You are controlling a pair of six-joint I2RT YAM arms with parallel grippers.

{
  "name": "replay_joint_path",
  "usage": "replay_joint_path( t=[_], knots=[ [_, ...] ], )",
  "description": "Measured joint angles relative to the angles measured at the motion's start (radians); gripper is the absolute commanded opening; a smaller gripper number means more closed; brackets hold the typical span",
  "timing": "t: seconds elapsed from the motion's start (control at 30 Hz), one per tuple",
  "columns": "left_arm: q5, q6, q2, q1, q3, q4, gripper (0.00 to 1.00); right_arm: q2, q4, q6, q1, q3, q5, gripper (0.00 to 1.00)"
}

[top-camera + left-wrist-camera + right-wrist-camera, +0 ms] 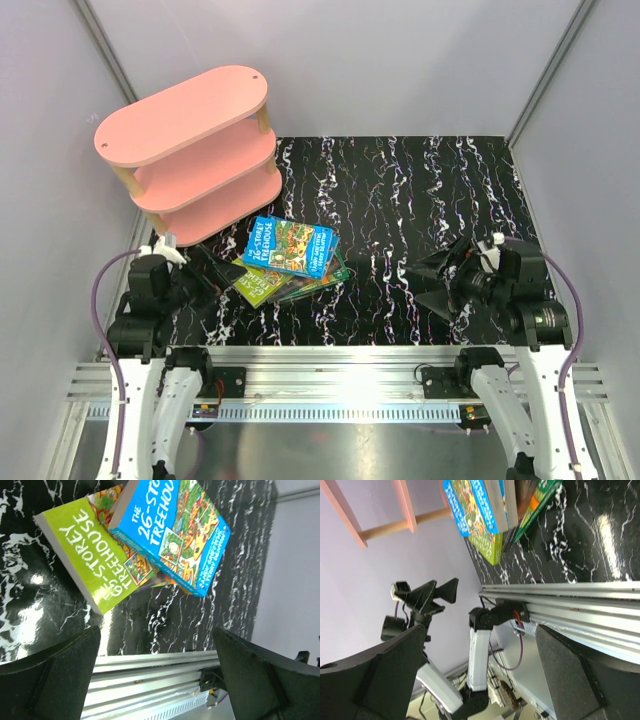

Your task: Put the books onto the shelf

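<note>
The books (290,258) lie in a loose stack on the black marbled table, left of centre. A bright blue one (290,245) (172,535) is on top, and a lime-green one (262,283) (85,560) sticks out beneath it. The pink three-tier shelf (190,150) (385,515) stands at the back left, just behind the stack. My left gripper (222,275) (157,675) is open and empty, raised well above the table to the left of the books. Right of centre, my right gripper (420,285) (480,675) is open and empty, apart from the books (480,505) and pointing left toward them.
An aluminium rail (330,365) runs along the table's near edge, carrying both arm bases. Pale walls close in the left, back and right sides. The marbled tabletop (430,190) stretches behind and to the right of the stack.
</note>
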Motion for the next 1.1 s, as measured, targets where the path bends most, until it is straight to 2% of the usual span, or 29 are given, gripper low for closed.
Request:
replay_joint_path(
  t=[0.23,0.43,0.6,0.93,1.1],
  knots=[
    [-0.018,-0.108,-0.010,0.000,-0.092,0.155,0.99,0.010,-0.008,-0.011,0.000,0.060,0.041,1.00],
    [-0.062,-0.163,0.101,-0.028,-0.152,0.251,0.99,0.016,-0.098,-0.094,0.000,0.132,0.037,1.00],
    [-0.087,-0.186,0.211,-0.060,-0.167,0.362,0.99,0.102,-0.168,-0.207,0.000,0.246,0.039,1.00],
    [-0.180,-0.234,0.370,-0.189,-0.195,0.546,0.99,0.167,-0.199,-0.308,0.002,0.282,0.044,1.00],
    [-0.208,-0.253,0.417,-0.208,-0.235,0.639,0.99,0.201,-0.199,-0.331,0.008,0.299,0.060,1.00]
  ],
)
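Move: The blue 26-Storey Treehouse book, top of the loose stack, has its middle about 14 cm ahead of the left hand, 11 cm to its right and 14 cm lower. The lime 65-Storey book sticks out beneath, some 6 cm ahead and 5 cm right of that hand; the dark green book is about 7 cm ahead and 18 cm right. From the right hand the blue book lies roughly 17 cm ahead, 28 cm left, 19 cm below. With its fingers wide open and still pointing forward, rightward and down, the left hand reaches about 9 cm forward while sinking some 8 cm, and veers about 3 cm right in the second half, coming in low over the lime book towards the spine end of the blue one. The empty right hand stays well off the stack, rising about 3 cm and rolling its left side down some 15 degrees, fingers open. ##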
